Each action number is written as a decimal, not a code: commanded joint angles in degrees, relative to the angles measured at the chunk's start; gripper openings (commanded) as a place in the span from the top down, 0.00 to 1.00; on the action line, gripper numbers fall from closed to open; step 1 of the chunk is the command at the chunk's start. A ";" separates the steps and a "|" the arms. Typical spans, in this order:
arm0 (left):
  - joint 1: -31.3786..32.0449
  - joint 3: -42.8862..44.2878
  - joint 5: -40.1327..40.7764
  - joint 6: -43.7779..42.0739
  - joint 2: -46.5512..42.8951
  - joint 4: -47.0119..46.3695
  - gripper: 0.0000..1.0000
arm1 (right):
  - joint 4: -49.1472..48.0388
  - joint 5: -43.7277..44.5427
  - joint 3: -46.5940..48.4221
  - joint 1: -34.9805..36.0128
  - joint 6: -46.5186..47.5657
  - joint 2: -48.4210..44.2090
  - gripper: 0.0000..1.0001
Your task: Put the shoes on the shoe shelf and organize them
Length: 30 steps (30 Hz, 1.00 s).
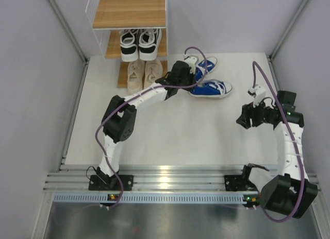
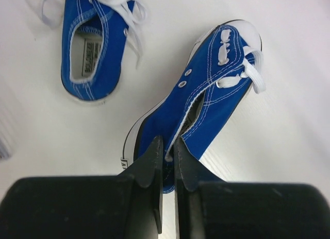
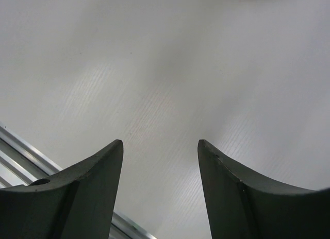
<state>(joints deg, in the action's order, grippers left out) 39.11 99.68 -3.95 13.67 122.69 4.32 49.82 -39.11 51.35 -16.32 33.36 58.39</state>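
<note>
My left gripper (image 2: 167, 149) is shut on the heel-side collar of a blue shoe (image 2: 206, 105), which is tipped on its side with its white toe pointing away. The other blue shoe (image 2: 90, 48) lies apart on the table. From above, the left gripper (image 1: 190, 82) sits at the heel of the nearer blue shoe (image 1: 212, 88), with its mate (image 1: 208, 64) just behind. The shoe shelf (image 1: 129, 12) stands at the back; the black-and-white pair (image 1: 139, 44) is on its middle board and the beige pair (image 1: 144, 74) on the lowest. My right gripper (image 3: 161, 146) is open over bare table.
Grey walls close in both sides, and the shelf's top board is bare. The right gripper (image 1: 243, 118) hovers at mid-right, away from the shoes. An aluminium rail (image 1: 170, 177) runs along the near edge by the arm bases.
</note>
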 commanded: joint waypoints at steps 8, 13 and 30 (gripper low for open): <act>1.14 -18.62 -6.51 12.60 -23.36 -5.64 1.00 | -4.91 -0.35 -0.46 -2.93 -3.66 -5.04 0.39; 1.76 -26.98 -6.34 13.92 -29.87 -5.72 1.00 | -5.00 -1.75 -0.20 -3.19 -4.62 -5.39 0.39; 2.89 -56.17 1.84 12.79 -46.58 -7.92 1.00 | -6.05 -4.39 -0.55 -3.20 -5.94 -2.05 0.39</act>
<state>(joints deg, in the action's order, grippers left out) 40.99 45.34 -2.20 27.11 79.90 2.70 45.74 -41.67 51.03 -18.68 27.86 56.53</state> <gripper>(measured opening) 0.103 0.610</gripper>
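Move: The near blue shoe, already pinched at its heel by the left hand, has its middle some 10 cm to that hand's right, 1 cm nearer the base and 5 cm lower. Clear table for it lies about 18 cm back, 2 cm left and 9 cm down. The far blue shoe stands 9 cm ahead and 6 cm right, the right beige shoe 4 cm ahead and 21 cm left, both some 5 cm lower. From the right hand, that clear table is about 27 cm left, 1 cm ahead and 11 cm down. The near blue shoe, heel still pinched between the shut left fingers, is drawn back about 19 cm and some 13 cm left, away from the far blue shoe, to the clear table in front of the shelf. The left hand first rises about 4 cm, then sinks some 8 cm while its fingers tip roughly 15 degrees further down. ##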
